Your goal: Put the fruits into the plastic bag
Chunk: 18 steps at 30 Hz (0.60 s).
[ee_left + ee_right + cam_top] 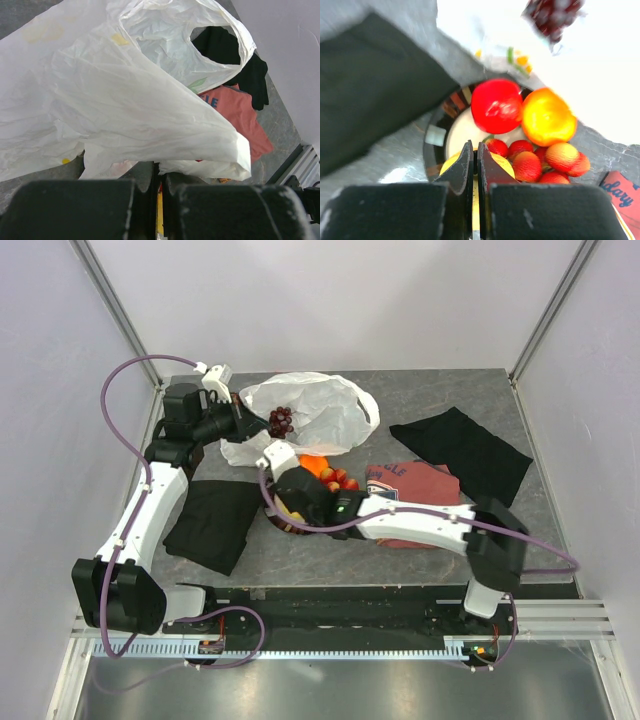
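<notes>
The plastic bag (318, 410) lies crumpled at the back of the table, with the dark grape bunch (281, 421) inside it. My left gripper (243, 423) is at its left edge, shut on the bag film (150, 100); the closed jaws (160, 167) meet under the draped plastic. My right gripper (286, 512) hovers over the plate (433, 146), shut (475, 148) with nothing visible between the fingers. Just below its tips lies the yellow lemon (501, 163). The red apple (496, 106), the orange (547, 116) and several small red-yellow fruits (561, 157) also sit on the plate.
A black cloth (210, 525) lies front left beside the plate, and another black cloth (460, 450) at the back right. A red printed T-shirt (415, 485) lies under my right arm. Enclosure walls close in the table on three sides.
</notes>
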Available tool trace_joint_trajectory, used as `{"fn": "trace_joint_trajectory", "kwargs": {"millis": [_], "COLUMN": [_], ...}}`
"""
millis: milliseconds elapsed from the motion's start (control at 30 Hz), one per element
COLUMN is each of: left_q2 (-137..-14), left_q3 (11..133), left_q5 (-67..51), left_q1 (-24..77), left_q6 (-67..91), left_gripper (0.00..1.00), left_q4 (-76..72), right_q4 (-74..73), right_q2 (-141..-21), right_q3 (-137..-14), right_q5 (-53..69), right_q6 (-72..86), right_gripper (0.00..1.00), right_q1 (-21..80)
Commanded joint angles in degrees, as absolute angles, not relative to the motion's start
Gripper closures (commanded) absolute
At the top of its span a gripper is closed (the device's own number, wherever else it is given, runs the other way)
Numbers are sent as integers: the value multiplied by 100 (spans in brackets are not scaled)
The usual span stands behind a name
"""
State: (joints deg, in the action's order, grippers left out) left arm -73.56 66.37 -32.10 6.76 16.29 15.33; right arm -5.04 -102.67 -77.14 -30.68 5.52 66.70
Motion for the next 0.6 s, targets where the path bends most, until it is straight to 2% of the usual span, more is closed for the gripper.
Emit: {"fn": "trace_joint_trajectory", "kwargs": {"millis": [0,233,567], "left_q2": [-7374,-7383,-7400], "left_q3": [6724,6715,6715], "left_q5": [-3340,-3349,-3357], "left_q1": [642,633,633], "left_q6": [1802,1802,1810], "left_gripper": [99,98,99], "left_q4": [1468,1468,1459], "right_q4": [456,791,870], "right_q2": [-9326,-8675,-8210], "right_q3": [-7164,-6618,-6223], "right_q5": [-2462,-1847,-1574], "right_q6": [1238,1617,1881], "right_gripper": [100,100,100], "right_q1": [6391,6047,5486]}}
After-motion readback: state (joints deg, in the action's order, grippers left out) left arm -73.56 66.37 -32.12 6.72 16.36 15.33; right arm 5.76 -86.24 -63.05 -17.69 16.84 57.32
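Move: The right hand has the lemon pinched already, its middle about 3 cm under the pads and 2 cm back; the mouth of the plastic bag is roughly 18 cm ahead of that hand, 4 cm to its right and 5 cm lower. The red fruit sits some 7 cm ahead and 1 cm left, the orange 11 cm ahead and 6 cm right, both about 8 cm below. From the left hand, the mouth is about 9 cm ahead, 7 cm right and 16 cm down. Keeping its pinch on the lemon, the right hand goes on lifting, quickly up over 7 cm and then sinking again by about 2 cm, while it travels about 5 cm to the right across the fruit plate, with a slight drift forward. On the way the wrist rolls some 25 degrees, left side rising, so the fingers point flatter; the left hand stays put with its fingers shut on the bag's rim, holding it up. ##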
